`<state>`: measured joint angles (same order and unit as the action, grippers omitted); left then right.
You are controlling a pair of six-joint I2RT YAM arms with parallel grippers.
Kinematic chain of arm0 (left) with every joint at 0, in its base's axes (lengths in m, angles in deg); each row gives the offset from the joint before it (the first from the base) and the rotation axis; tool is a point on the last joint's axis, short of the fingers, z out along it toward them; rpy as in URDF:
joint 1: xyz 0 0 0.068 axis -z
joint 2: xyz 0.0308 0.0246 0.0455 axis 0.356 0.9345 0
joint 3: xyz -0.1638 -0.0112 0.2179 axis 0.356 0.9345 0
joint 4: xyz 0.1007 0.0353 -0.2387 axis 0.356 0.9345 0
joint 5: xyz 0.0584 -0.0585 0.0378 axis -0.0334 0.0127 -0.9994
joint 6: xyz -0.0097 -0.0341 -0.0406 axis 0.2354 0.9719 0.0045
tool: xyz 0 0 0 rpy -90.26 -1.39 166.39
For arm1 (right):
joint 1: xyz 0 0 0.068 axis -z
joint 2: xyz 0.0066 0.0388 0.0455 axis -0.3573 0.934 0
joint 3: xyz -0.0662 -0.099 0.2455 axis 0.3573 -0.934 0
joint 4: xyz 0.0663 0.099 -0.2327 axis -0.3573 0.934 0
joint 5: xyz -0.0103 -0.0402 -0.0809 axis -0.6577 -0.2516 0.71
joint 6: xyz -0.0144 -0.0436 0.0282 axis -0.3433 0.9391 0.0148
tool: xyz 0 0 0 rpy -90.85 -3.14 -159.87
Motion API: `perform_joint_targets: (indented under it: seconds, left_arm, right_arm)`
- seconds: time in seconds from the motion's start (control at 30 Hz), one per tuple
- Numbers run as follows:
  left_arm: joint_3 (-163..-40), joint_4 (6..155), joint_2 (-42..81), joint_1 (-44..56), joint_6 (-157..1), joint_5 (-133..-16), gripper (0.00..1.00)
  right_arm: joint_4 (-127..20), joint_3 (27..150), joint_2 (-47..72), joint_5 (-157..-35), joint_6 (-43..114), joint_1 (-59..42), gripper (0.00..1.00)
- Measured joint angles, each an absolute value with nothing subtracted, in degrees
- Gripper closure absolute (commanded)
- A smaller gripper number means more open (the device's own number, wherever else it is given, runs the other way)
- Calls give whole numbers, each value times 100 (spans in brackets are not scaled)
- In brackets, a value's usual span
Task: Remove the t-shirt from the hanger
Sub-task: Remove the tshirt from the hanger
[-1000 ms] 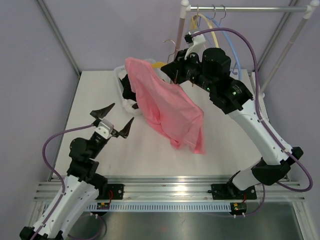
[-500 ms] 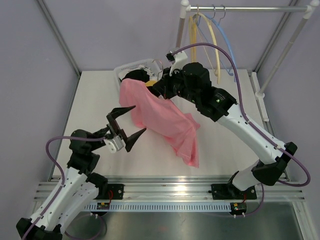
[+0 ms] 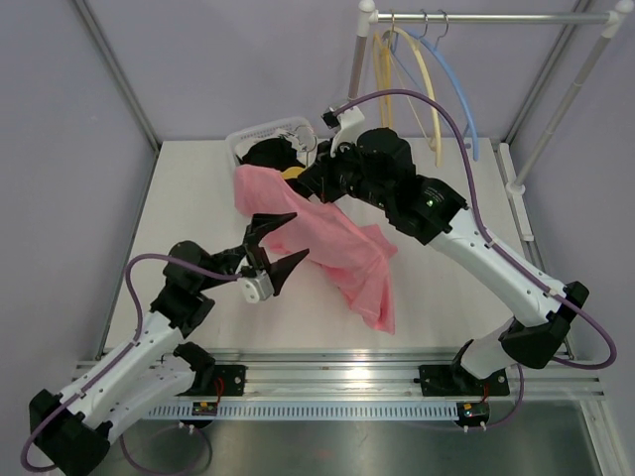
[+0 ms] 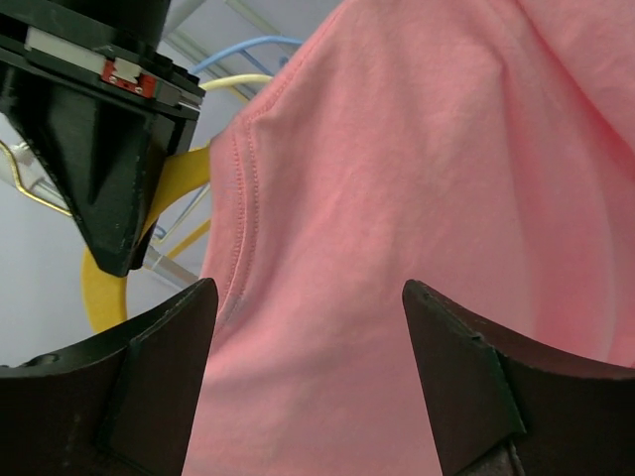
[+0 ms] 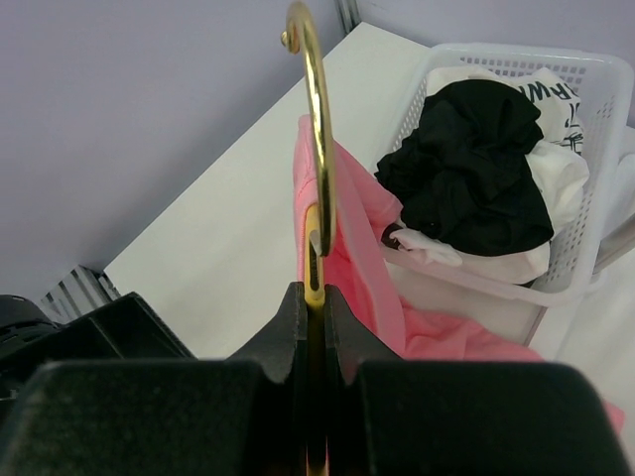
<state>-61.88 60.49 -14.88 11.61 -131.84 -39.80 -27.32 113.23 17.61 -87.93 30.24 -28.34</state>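
A pink t-shirt (image 3: 327,243) hangs on a yellow hanger (image 3: 291,173) with a metal hook (image 5: 314,119), held over the table's middle. My right gripper (image 3: 316,178) is shut on the hanger's neck (image 5: 315,270) at the shirt's collar. My left gripper (image 3: 279,244) is open, its fingers (image 4: 149,377) spread either side of the shirt's left edge, close to the cloth (image 4: 397,198) near a shoulder seam. The yellow hanger (image 4: 174,183) shows beside the seam in the left wrist view. Most of the hanger is hidden inside the shirt.
A white laundry basket (image 3: 250,139) with black and white clothes (image 5: 476,169) stands at the back of the table behind the shirt. A rail (image 3: 496,18) at the back right holds yellow and blue hangers (image 3: 437,89). The shirt's hem (image 3: 382,312) trails low over the table.
My right arm has carried the hanger and shirt left and down toward the basket. My left gripper has risen and moved right, reaching the shirt's left edge, still open.
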Motion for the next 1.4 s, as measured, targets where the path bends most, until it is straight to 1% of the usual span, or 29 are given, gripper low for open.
perform_joint_targets:
  seconds: [0.23, 0.37, 0.4, 0.47, 0.5, 0.57, 0.67, 0.7, 0.73, 0.83, 0.93, 1.17, 1.4]
  left_arm:
    - [-6773, 6034, -681, 1539, -13462, -4670, 26]
    - [-6977, 5929, -480, 1625, -13501, -4972, 33]
    - [-6999, 5916, -448, 1655, -13505, -5025, 43]
    - [-7020, 5924, -404, 1727, -13536, -5103, 57]
    - [-7025, 5935, -378, 1769, -13542, -5140, 69]
    - [-7073, 6010, -325, 1874, -13577, -5226, 76]
    - [-7095, 6077, -251, 2020, -13634, -5368, 77]
    - [-7095, 6080, -236, 2057, -13658, -5405, 79]
    - [-7097, 6077, -227, 2088, -13691, -5449, 87]
    - [-7097, 6106, -225, 2171, -13787, -5560, 100]
    - [-7138, 6206, -225, 2230, -13807, -5634, 100]
    - [-7718, 7039, -220, 2265, -13293, -5805, 100]
    - [-7853, 7406, -382, 2259, -13129, -5932, 100]
  right_arm:
    - [-2634, 11323, 1761, -8898, 3114, -2893, 100]
    - [-2596, 11321, 1757, -8913, 3151, -2902, 100]
    - [-2594, 11315, 1752, -8916, 3162, -2902, 100]
    - [-2592, 11282, 1737, -8922, 3166, -2902, 100]
    - [-2594, 11264, 1726, -8931, 3171, -2902, 100]
    - [-2596, 11225, 1704, -8933, 3180, -2902, 100]
    - [-2599, 11194, 1665, -8918, 3208, -2902, 100]
    - [-2599, 11194, 1661, -8922, 3212, -2902, 100]
    - [-2596, 11194, 1661, -8924, 3219, -2902, 100]
    - [-2590, 11192, 1661, -8898, 3234, -2902, 100]
    - [-2564, 11190, 1661, -8859, 3263, -2902, 100]
    - [-2730, 11208, 1667, -8754, 3304, -2908, 100]
    - [-2780, 11317, 1772, -8734, 3311, -2976, 100]
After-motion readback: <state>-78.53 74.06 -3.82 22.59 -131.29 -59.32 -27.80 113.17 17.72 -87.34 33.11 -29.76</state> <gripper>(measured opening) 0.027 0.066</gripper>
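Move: Ahead and to the right of the left hand, about 4 cm each way and nearly level, is the pink t-shirt's stitched edge beside the hanger. The yellow hanger's neck, in the right gripper, is some 9 cm ahead, 1 cm right and 3 cm above the left hand; the basket is roughly 30 cm ahead, 4 cm left and 28 cm lower. From the right hand, that edge is about 5 cm back, 3 cm right and 2 cm down. Reaching forward and right about 5 cm with a small rise, the left hand brings its open fingers around the t-shirt's stitched edge, shuts them and pinches the cloth. Then it lifts about 1.5 cm, easing back a little to the left and rolling some 10 degrees, forward side down. The right hand keeps its grip on the yellow hanger and stays almost in place. ##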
